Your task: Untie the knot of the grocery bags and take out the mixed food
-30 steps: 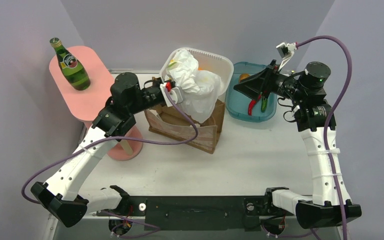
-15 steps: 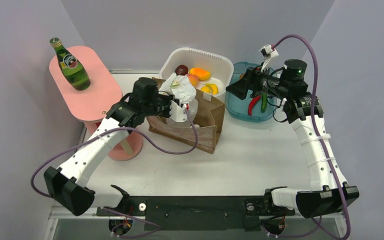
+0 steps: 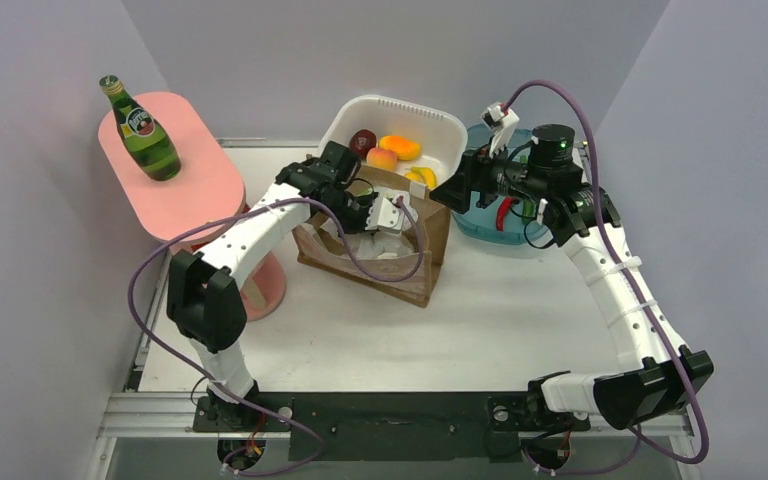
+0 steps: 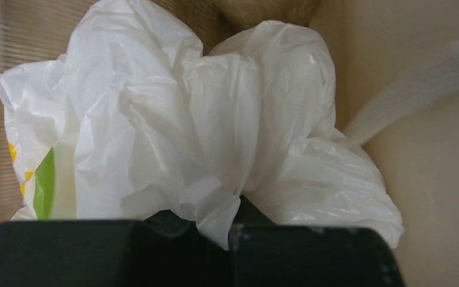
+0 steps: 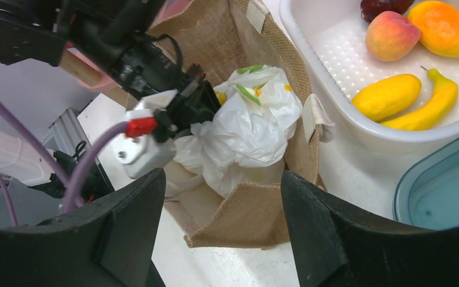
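Observation:
A crumpled white grocery bag (image 4: 203,119) with yellow and green marks lies inside the brown burlap bag (image 3: 410,275). My left gripper (image 4: 230,224) reaches down into that bag and is shut on a fold of the plastic. In the right wrist view the grocery bag (image 5: 251,125) sits beside the left gripper (image 5: 179,113). My right gripper (image 5: 221,176) hangs open above the burlap bag's far right corner, holding nothing. The green bottle (image 3: 140,128) stands on the pink stand (image 3: 190,195). A peach (image 5: 391,36) lies in the white basket (image 5: 334,66). A red pepper (image 3: 503,213) lies in the blue bin (image 3: 480,225).
The white basket also holds an orange fruit (image 5: 442,27), two yellow fruits (image 5: 388,95) and a dark red fruit (image 3: 363,140). The blue bin (image 5: 442,191) sits right of the burlap bag, partly under my right arm. Purple cables loop over both arms.
My left gripper has carried the white grocery bag from above the white basket down into the burlap bag. The right arm has swung left from the blue bin toward the burlap bag.

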Tool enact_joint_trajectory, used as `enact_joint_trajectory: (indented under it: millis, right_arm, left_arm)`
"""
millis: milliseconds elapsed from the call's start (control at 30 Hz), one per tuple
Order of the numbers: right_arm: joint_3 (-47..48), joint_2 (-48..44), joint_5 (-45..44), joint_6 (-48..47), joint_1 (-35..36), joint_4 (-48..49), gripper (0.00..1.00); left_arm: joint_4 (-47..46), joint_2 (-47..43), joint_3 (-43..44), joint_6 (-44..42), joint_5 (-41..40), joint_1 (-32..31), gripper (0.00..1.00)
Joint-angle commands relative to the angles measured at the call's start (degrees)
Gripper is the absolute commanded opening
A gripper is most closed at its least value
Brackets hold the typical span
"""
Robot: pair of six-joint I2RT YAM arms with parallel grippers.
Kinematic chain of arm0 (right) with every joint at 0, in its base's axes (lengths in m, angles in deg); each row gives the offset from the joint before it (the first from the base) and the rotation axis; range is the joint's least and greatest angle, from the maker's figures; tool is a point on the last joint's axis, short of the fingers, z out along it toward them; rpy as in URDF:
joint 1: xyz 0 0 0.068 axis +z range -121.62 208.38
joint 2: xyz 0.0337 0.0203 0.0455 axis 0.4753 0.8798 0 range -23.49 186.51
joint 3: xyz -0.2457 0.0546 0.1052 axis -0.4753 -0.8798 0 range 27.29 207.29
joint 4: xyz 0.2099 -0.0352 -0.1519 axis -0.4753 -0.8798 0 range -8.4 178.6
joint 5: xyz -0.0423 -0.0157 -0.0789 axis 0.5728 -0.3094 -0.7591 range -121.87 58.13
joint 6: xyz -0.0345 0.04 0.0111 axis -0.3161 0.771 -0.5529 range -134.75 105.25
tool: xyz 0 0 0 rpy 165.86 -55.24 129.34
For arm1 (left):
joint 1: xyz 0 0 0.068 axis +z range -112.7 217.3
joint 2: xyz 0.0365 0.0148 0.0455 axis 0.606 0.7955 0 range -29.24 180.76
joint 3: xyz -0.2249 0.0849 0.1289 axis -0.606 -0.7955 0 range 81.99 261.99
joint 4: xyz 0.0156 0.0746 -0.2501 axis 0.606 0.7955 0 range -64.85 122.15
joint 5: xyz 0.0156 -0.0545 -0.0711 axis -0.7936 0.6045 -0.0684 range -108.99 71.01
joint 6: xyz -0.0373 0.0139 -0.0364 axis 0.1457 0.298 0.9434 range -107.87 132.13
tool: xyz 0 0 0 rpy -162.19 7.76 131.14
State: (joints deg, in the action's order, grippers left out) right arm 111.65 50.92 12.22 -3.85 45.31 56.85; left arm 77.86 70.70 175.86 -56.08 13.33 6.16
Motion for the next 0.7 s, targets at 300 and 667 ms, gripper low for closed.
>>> enact_joint_trajectory:
  millis: [300, 667]
  right_arm:
    - [-1.8, 0.2, -1.8, -2.1, 0.3, 1.1, 0.66]
    - [-0.6, 2.5, -1.5, -1.9, 1.1, 1.3, 0.66]
  left_arm:
    - [-0.7, 6.3, -1.2, 10.3, -0.6, 0.5, 0.02]
    - [4.4, -0.9, 4.6, 11.9, 3.5, 0.7, 0.29]
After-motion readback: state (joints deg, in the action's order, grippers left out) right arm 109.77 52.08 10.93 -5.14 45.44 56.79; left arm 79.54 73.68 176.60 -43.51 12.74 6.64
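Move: The open paper bag is just under the left hand, which still holds the crumpled white plastic bag in its mouth; the paper bag's middle lies about 9 cm below and 3 cm ahead, level sideways. The white basket of fruit is some 24 cm ahead, 4 cm right and 13 cm lower; the teal bin some 20 cm ahead, 28 cm right and 14 cm lower. From the right hand the paper bag's middle lies roughly 6 cm ahead, 11 cm left and 27 cm down. The white plastic bag, still pinched in the left fingers, is lowered about 8 cm straight down into the paper bag while the wrist tilts some 15 degrees; then the left hand draws back up about 6 cm, and only on this rise do its fingers open, to roughly a quarter, with a fold of plastic still between them. ##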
